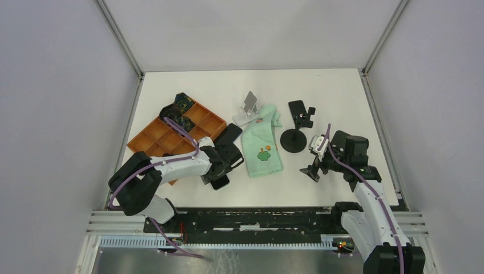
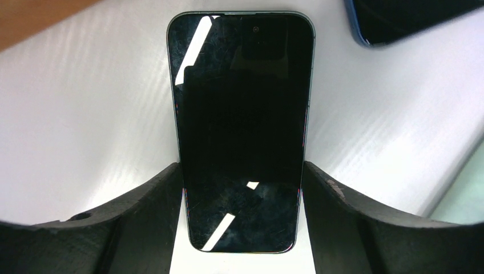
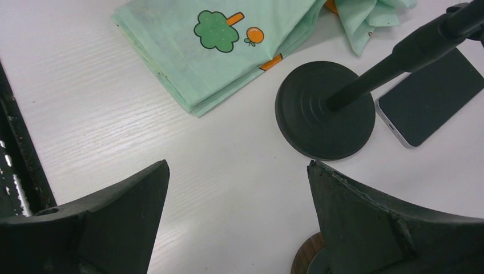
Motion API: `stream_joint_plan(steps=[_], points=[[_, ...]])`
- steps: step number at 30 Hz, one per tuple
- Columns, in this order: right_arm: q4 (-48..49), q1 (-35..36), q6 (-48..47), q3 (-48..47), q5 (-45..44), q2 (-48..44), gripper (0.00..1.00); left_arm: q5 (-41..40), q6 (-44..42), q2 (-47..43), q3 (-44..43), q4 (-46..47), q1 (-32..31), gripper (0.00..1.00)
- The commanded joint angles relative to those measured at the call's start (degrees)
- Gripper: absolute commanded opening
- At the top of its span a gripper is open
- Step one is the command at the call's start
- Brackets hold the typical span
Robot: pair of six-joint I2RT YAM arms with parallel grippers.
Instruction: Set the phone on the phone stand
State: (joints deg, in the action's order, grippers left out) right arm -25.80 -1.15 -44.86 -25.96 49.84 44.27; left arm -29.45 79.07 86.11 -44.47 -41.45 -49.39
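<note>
A black phone [image 2: 242, 103] lies screen up on the white table, near the front left. My left gripper [image 2: 242, 166] straddles its lower half, and both fingers touch its long edges. In the top view this gripper [image 1: 220, 170] covers most of the phone [image 1: 221, 184]. A silver folding phone stand [image 1: 248, 108] stands at the back centre. To its right is a black stand with a round base [image 1: 293, 140] and a clamp on a post. My right gripper [image 1: 315, 166] hovers open beside that base [image 3: 325, 108], nothing between its fingers [image 3: 131, 200].
A second phone [image 1: 228, 135] lies just behind the left gripper, next to an orange compartment tray [image 1: 171, 134]. A green printed towel [image 1: 262, 142] lies in the middle. A third phone [image 3: 431, 97] lies behind the black base. A brown disc [image 3: 305, 257] shows under the right gripper.
</note>
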Motion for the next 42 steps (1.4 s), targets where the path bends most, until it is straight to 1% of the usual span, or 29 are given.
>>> stream_joint_plan(steps=[1, 5, 9, 13, 16, 18, 25, 28, 32, 34, 37, 40, 42], points=[[-0.03, 0.21, 0.74, -1.09, 5.50, 1.08, 0.98, 5.42, -0.61, 2.29, -2.64, 2.45, -3.78, 0.51], [0.05, 0.20, 2.97, -1.92, 9.54, 2.80, 0.98, 4.37, -1.47, 3.26, -6.26, 2.22, -6.35, 0.47], [0.24, 0.29, 5.27, -3.03, 12.56, 4.76, 0.98, 4.31, -3.14, 3.29, -6.86, 6.02, -8.28, 0.41], [2.92, 0.69, 9.58, -2.81, 14.79, 6.19, 0.98, 4.32, -5.06, 2.22, -7.14, 9.89, -9.43, 0.39], [5.58, 0.84, 13.40, -2.10, 15.00, 7.38, 0.98, 4.36, -7.20, 1.10, -7.46, 12.82, -10.08, 0.39], [7.31, 2.88, 16.23, -1.84, 14.83, 8.25, 0.98, 4.63, -8.93, 0.40, -7.57, 15.10, -10.38, 0.37], [11.30, 5.37, 24.79, -2.72, 13.66, 11.55, 0.93, 5.85, -14.37, -1.47, -6.63, 23.82, -11.64, 0.35], [17.63, 5.80, 33.42, -1.14, 12.73, 11.71, 0.92, 6.50, -16.62, -1.47, -6.34, 27.29, -12.40, 0.35], [28.99, 7.01, 50.10, 0.98, 7.61, 11.19, 0.90, 8.15, -21.53, -1.50, -5.06, 34.25, -13.71, 0.34], [29.94, 7.53, 56.87, 0.67, 2.39, 12.08, 0.88, 9.54, -24.35, -1.77, -3.35, 39.47, -14.54, 0.34], [30.08, 7.95, 64.20, -0.09, -2.38, 13.65, 0.85, 11.24, -27.20, -1.72, -1.38, 46.64, -15.16, 0.34], [33.99, 8.88, 71.25, 1.46, -2.11, 15.02, 0.80, 11.69, -28.97, -0.62, -1.53, 48.90, -15.68, 0.33], [36.04, 9.42, 73.30, 2.66, -2.58, 15.41, 0.75, 11.94, -30.02, 0.13, -2.08, 49.91, -16.18, 0.32]])
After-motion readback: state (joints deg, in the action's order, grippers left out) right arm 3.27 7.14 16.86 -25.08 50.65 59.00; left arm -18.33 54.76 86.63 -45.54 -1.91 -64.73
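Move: The left gripper already holds the phone, still low at the table; the open right gripper is its goal, about 37 cm to the right, 4 cm nearer the base and 10 cm higher. From the left hand, the green cloth lies some 21 cm right and 14 ahead, the black stand 35 cm right and 14 ahead, the second phone 5 cm right and 17 ahead. From the right hand, the held phone is about 37 cm left, 4 ahead, 10 below. Keep the left fingers pinched on the phone's long edges and carry it about 19 cm right, towards the right gripper, rising some 6 cm mostly in the second half while turning clockwise and tipping the fingertips rightward. Bring the right gripper about 6 cm left towards the phone, easing back then forward, roll it nearly 50 degrees and narrow its fingers slightly without closing. ##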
